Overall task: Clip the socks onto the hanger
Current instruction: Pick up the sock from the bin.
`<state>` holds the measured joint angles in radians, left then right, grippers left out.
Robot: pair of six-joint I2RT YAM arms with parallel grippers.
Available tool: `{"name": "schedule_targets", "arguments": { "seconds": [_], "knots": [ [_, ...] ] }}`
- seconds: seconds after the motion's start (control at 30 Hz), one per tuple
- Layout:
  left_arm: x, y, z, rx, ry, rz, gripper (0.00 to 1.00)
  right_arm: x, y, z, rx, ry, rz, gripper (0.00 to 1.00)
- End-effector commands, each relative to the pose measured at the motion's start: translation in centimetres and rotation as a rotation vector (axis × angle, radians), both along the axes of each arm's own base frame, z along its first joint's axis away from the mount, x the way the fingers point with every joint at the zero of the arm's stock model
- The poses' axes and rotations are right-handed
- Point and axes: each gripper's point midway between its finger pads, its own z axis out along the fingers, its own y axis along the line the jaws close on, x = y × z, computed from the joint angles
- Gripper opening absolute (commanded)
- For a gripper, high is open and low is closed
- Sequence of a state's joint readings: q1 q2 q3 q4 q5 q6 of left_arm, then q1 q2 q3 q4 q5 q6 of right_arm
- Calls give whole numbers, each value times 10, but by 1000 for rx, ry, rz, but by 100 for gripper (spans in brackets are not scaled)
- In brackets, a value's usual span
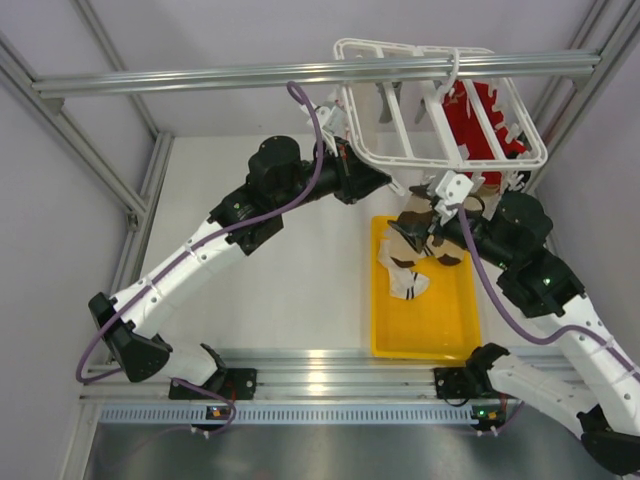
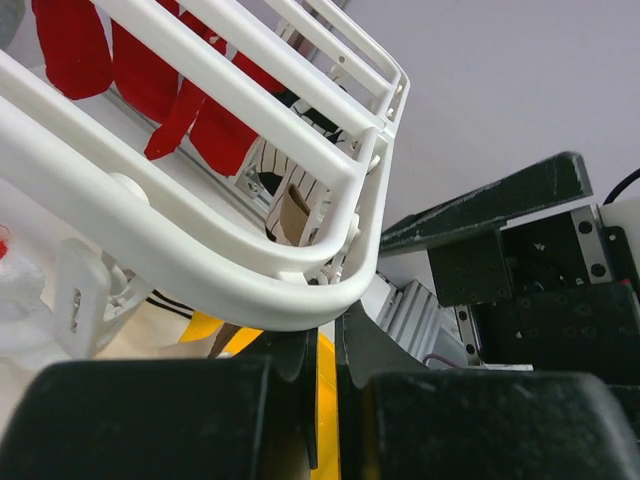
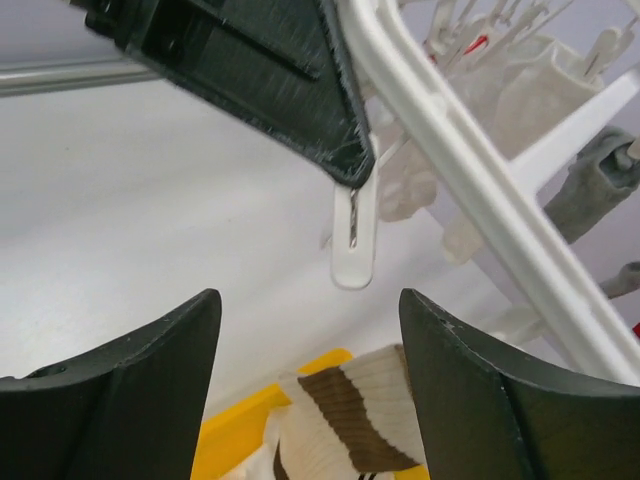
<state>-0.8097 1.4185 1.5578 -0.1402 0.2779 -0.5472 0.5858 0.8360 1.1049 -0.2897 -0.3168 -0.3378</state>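
The white hanger [image 1: 400, 155] hangs from the top rail at the back right. My left gripper [image 1: 385, 185] sits at its near left corner. In the left wrist view this gripper [image 2: 335, 335] is shut right under the hanger's curved rim [image 2: 200, 250], with nothing visible between its fingers. My right gripper [image 1: 430, 225] hovers over the tray, and in its wrist view it [image 3: 308, 300] stands wide open and empty. Below it lies a cream sock with a brown band [image 3: 360, 410]. An empty clip [image 3: 353, 245] dangles ahead. Two socks [image 1: 405, 278] [image 1: 447, 252] lie in the tray.
The yellow tray [image 1: 450, 330] lies on the table under the right arm. A red garment [image 1: 475, 125] hangs inside the hanger. An aluminium rail [image 1: 200, 80] crosses the back, and frame posts stand at both sides. More clips [image 3: 470, 40] hang from the hanger's bars [image 3: 450, 130].
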Motion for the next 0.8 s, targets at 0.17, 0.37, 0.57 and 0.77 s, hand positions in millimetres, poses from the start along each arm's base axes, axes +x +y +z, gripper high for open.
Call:
{"name": "schedule_targets", "arguments": {
  "seconds": [0.17,0.37,0.57,0.77],
  "knots": [
    [7,2,19,-21,-68,24,0,-40,-16,-118,-319,278,121,64],
    [6,2,21,-25,-72,21,0,-44,-33,-210,-474,487,87,59],
    [5,3,22,-26,-73,21,0,-25,-45,-256,-569,508,51,48],
    [4,6,23,-25,-81,26,0,-11,-66,-293,-668,529,79,43]
  ]
}}
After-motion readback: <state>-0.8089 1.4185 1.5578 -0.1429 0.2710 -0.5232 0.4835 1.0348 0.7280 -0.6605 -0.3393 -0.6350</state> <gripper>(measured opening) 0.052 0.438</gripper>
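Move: Almost straight below the right hand, some 37 cm down in the yellow bin, lies the striped white sock, about 4 cm farther out and 3 cm to the right. The bin's middle is roughly 7 cm right and 2 cm ahead, equally low. A cream-and-brown sock hangs close by, its middle about 3 cm ahead, 3 cm right and 12 cm below. From the left hand the striped sock lies about 1 cm ahead, 5 cm right and 41 cm down. Leaving the hanging cream-and-brown sock with its fingers already open, the right hand plunges about 29 cm into the bin towards the striped sock, first easing back some 4 cm, then bearing right. Its fingers swing from level to steeply downward, about 50 degrees, and narrow to a bit under half open, stopping short of the sock. ##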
